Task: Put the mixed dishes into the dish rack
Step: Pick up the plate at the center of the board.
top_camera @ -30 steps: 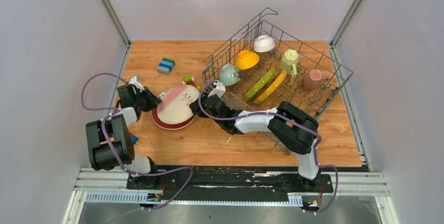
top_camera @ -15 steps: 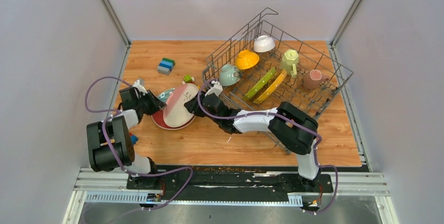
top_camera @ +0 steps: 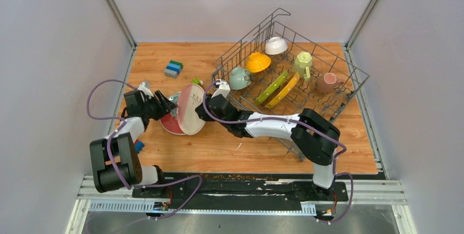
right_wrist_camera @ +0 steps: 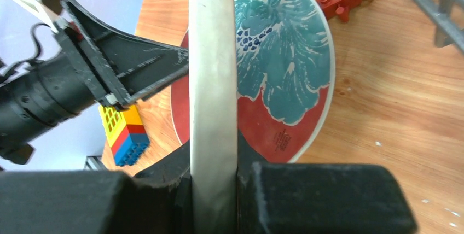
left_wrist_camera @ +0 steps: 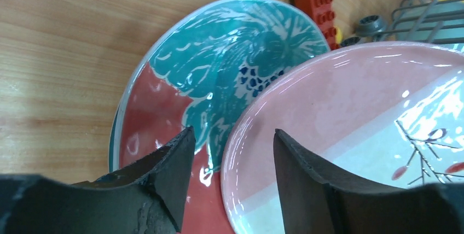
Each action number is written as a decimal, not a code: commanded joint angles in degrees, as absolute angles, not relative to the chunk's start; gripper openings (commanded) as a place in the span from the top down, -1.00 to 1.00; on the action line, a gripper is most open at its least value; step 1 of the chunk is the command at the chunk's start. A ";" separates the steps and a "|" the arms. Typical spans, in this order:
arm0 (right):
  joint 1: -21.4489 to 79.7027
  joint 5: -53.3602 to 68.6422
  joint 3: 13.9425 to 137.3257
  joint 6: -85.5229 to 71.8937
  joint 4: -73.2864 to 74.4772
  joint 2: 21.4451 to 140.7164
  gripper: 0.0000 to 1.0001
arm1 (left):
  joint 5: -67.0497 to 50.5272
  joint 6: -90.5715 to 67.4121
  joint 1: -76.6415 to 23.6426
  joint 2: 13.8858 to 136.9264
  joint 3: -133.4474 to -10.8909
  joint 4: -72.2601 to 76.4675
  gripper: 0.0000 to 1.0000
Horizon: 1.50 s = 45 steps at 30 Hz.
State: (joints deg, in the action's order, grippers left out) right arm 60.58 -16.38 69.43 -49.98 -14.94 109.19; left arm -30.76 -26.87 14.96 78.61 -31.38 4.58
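Note:
A pink plate (top_camera: 189, 108) stands tilted on its edge, and my right gripper (top_camera: 204, 109) is shut on its right rim; in the right wrist view the plate (right_wrist_camera: 213, 70) runs edge-on between the clamped jaws of the gripper (right_wrist_camera: 213, 160). My left gripper (top_camera: 164, 105) is open at the plate's left side. In the left wrist view the pink rim (left_wrist_camera: 241, 146) lies in the gap of the gripper (left_wrist_camera: 232, 133) without touching either finger. Under it a red and teal plate (left_wrist_camera: 230, 64) lies flat on the table. The dish rack (top_camera: 358, 75) at the back right holds several mugs, bowls and plates.
Toy blocks lie at the back left (top_camera: 173, 69), by the rack's near corner (top_camera: 197, 82) and beside the left arm (top_camera: 139, 145). The rack's wire corner (top_camera: 219, 78) stands just behind the right gripper. Grey walls close in both sides.
The pink plate has been tipped up from lying on the red plate to nearly upright. My left gripper opened and released its rim. The right gripper closed on the plate.

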 commanded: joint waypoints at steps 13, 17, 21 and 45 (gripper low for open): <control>61.26 -23.40 66.51 -31.40 -17.62 83.54 1.00 | -10.95 -29.42 14.68 53.61 -31.77 -8.29 -1.00; 61.49 -26.67 63.01 -27.95 -20.04 75.26 1.00 | -10.72 -30.25 14.68 53.76 -31.89 -8.19 -1.00; 61.53 -30.19 60.31 -24.15 -21.04 66.24 1.00 | -11.19 -31.09 14.70 54.54 -32.38 -7.67 -1.00; 61.44 -76.12 57.20 -17.35 -3.69 41.45 1.00 | -8.48 -28.76 14.70 56.24 -37.28 -11.44 -1.00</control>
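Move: My right hand already holds the pink-and-white plate by its right rim. Free rack slots beside the yellow plate lie about 38 cm right of it, 5 ahead and 5 lower; the yellow plate is 32 right, 9 ahead, 4 lower, and the aqua bowl 15 right, 14 ahead, 5 lower. The red-and-teal plate lies 5 cm right of my left hand, 3 back and 7 below; the pink plate's middle is 8 right, 2 back, about level. Keeping my pinch on the rim, I lift the pink plate clear of the red-and-teal one with my right hand, almost 30 cm up, then swing it rightward some 35 cm over the rack, turning clockwise about 40 degrees while the fingers tip upward. Meanwhile my left hand, already loosened, opens fully and backs off up and to the left, away from both plates. ##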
